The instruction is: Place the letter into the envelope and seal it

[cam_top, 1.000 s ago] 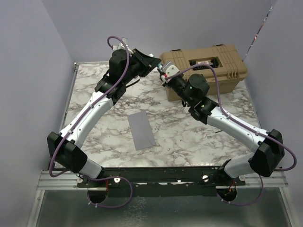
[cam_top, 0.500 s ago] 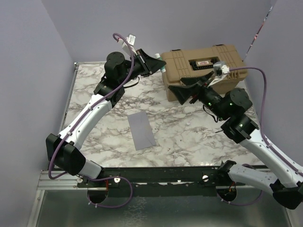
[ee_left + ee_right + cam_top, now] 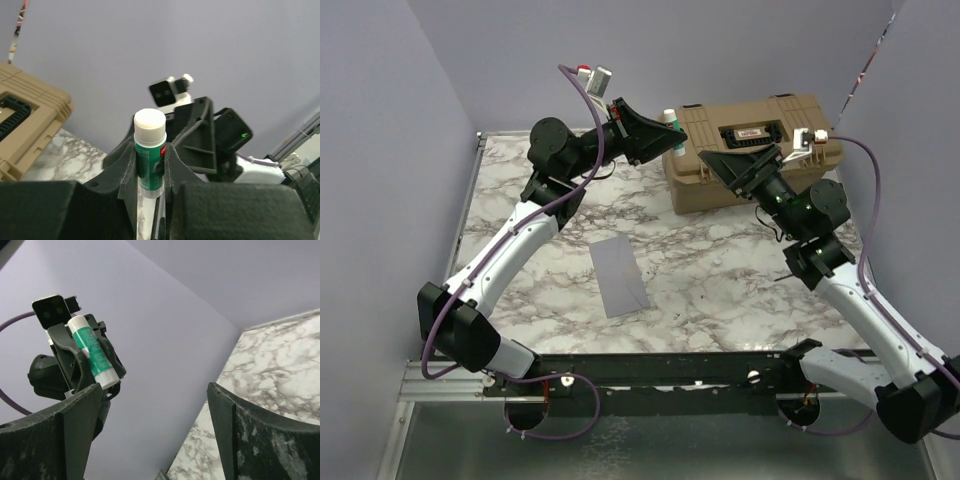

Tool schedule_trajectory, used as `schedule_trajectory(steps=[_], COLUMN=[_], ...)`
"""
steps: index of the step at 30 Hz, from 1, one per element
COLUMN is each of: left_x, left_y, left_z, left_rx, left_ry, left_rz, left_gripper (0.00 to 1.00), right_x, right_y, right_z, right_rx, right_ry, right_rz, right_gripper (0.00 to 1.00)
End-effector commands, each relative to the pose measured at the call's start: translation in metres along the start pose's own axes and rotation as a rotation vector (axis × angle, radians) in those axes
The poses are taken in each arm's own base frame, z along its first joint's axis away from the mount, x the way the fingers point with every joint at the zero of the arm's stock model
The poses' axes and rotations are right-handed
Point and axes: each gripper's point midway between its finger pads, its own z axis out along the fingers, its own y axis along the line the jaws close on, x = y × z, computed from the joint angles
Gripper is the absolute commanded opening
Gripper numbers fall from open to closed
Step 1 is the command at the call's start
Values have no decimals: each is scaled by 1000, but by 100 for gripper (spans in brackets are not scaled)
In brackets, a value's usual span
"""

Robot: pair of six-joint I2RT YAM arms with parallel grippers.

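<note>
The blue-grey envelope (image 3: 620, 276) lies flat on the marble table, in front of both arms. The letter is out of view. My left gripper (image 3: 661, 138) is raised over the back of the table. It is shut on a green glue stick (image 3: 150, 152) with a white top, which stands up between its fingers (image 3: 125, 172). In the right wrist view the glue stick (image 3: 93, 353) shows in that grip. My right gripper (image 3: 739, 155) hangs to the right of the stick, facing it. Its jaws are wide open and nothing is between its fingers (image 3: 75, 432).
A tan toolbox (image 3: 775, 128) stands at the back right, just behind both grippers; its corner (image 3: 30, 125) shows in the left wrist view. Purple walls close off the left, back and right. The marble table (image 3: 710, 285) extends around the envelope.
The two grippers were together beside the toolbox. My right gripper has opened and drawn back to the right. My left gripper has lifted with the glue stick.
</note>
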Motion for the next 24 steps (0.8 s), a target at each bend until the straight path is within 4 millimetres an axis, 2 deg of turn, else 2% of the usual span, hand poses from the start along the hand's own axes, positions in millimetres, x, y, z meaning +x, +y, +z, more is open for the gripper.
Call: schedule_trajectory(steps=[1, 8, 14, 18, 22, 24], left_x=[-14, -17, -15, -8, -4, -3], left_y=[-36, -42, -40, -39, -39, -39], left_z=[2, 4, 4, 7, 9, 9], left_rx=[109, 88, 65, 59, 55, 50], left_ry=[-40, -91, -115, -114, -115, -119], left_rz=[3, -78, -112, -120, -120, -124], left_gripper=[0, 0, 0, 0, 0, 0], right_x=[6, 13, 11, 16, 15, 14], right_y=[52, 81, 82, 76, 74, 76], right_z=[-3, -6, -5, 7, 12, 12], right_rx=[-343, -533, -542, -510, -522, -528], right_ry=[79, 139, 131, 179, 168, 164], right_rz=[55, -12, -12, 34, 37, 29], right_gripper=[87, 72, 68, 54, 47, 33])
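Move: The glue stick is already pinched in my left fingers. From my open right hand its middle is about 7 cm to the left, 2 cm ahead and 6 cm higher, with its lower end hanging towards me. Far below my right hand, the envelope lies roughly level in reach, some 20 cm left and 43 cm down; the toolbox is about 27 cm ahead, 14 cm right and 33 cm down. I bring my right hand left and up, about 4 cm each way, and a little back, turning it some 20 degrees counter-clockwise and tilting its fingers up, so they come around the glue stick's lower end while closing to about half their gap. My left hand keeps its pinch and eases back about 2 cm, slightly up and to the right, presenting the stick. ##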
